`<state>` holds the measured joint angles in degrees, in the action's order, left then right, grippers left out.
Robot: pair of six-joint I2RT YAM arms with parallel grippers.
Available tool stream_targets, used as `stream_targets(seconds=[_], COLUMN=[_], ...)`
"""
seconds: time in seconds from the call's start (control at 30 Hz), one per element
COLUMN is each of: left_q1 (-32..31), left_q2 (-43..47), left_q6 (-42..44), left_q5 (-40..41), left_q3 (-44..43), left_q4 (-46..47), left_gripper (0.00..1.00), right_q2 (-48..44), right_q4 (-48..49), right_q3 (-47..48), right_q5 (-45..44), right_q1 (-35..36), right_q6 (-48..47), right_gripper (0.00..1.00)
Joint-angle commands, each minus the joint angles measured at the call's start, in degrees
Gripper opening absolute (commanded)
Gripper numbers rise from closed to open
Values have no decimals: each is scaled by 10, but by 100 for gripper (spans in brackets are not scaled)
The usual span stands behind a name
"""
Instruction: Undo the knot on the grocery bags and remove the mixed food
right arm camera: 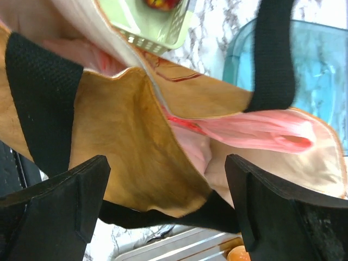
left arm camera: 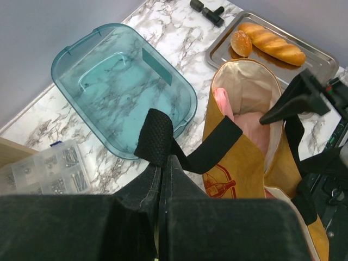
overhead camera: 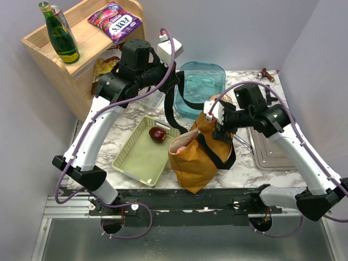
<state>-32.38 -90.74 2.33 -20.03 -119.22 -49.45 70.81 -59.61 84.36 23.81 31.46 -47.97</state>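
The mustard-orange tote (overhead camera: 198, 155) stands on the marble table, mouth open. My left gripper (overhead camera: 173, 87) is shut on one black strap handle (left arm camera: 155, 136) and holds it up over the teal tub; its tips show in the left wrist view (left arm camera: 163, 160). My right gripper (overhead camera: 213, 129) is open at the tote's rim; in the right wrist view (right arm camera: 168, 201) its jaws straddle the orange fabric (right arm camera: 130, 125) and a black strap. The pink plastic bag (left arm camera: 244, 122) lies inside the tote, with a twisted pink end (right arm camera: 255, 130) showing. The food is hidden inside it.
A teal plastic tub (overhead camera: 204, 87) stands behind the tote. A green basket (overhead camera: 142, 155) with a dark red fruit (overhead camera: 157, 134) is at the left. A metal tray (left arm camera: 321, 60) with bread is at the right. A wooden shelf (overhead camera: 60, 65) holds a green bottle and a FOX'S packet.
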Motion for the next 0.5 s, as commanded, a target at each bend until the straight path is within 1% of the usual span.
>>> stream_targets(seconds=[0.0, 0.1, 0.13, 0.2, 0.23, 0.27, 0.3, 0.43, 0.47], left_q1=[-2, 1, 6, 19, 26, 36, 43, 61, 67], left_q2=[13, 3, 0, -5, -11, -18, -28, -55, -65], left_q6=[-8, -2, 1, 7, 6, 3, 1, 7, 6], left_q5=[-22, -3, 9, 26, 36, 44, 57, 115, 117], left_q3=[0, -1, 3, 15, 18, 17, 14, 16, 15], left_q4=[2, -3, -5, -6, -6, -11, -14, -14, -16], left_gripper=[0, 0, 0, 0, 0, 0, 0, 0, 0], right_q2=[-15, -24, -35, -65, -84, -99, -116, -168, -177], right_q4=[24, -8, -23, -43, -51, -56, -62, -89, -95], right_q3=[-55, -73, -77, -92, -101, -110, -115, -124, -124], right_q5=[-41, -54, -55, -64, -71, -79, -85, -102, -105], right_q1=[25, 36, 36, 36, 36, 36, 36, 36, 36], right_q6=[-57, -62, -65, -73, -78, -77, -78, -67, -63], right_gripper=[87, 60, 52, 30, 14, 3, 1, 1, 1])
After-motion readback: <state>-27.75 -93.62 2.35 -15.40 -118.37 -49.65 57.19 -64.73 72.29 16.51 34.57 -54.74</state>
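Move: The tote bag's near right rim lies just under the open right fingers, about 4 cm below and 1 cm back and right. The green basket sits some 28 cm left and 3 cm ahead of that hand, the teal container 23 cm ahead and 5 cm left, both about 25 cm lower. From the left hand, still gripping the black handle, the rim is roughly 10 cm back, 17 cm right and 18 cm below. Right hand dips 4 cm, pinches the rim, pulls back-right; left still holds the handle, drawing it 5 cm forward-left. ##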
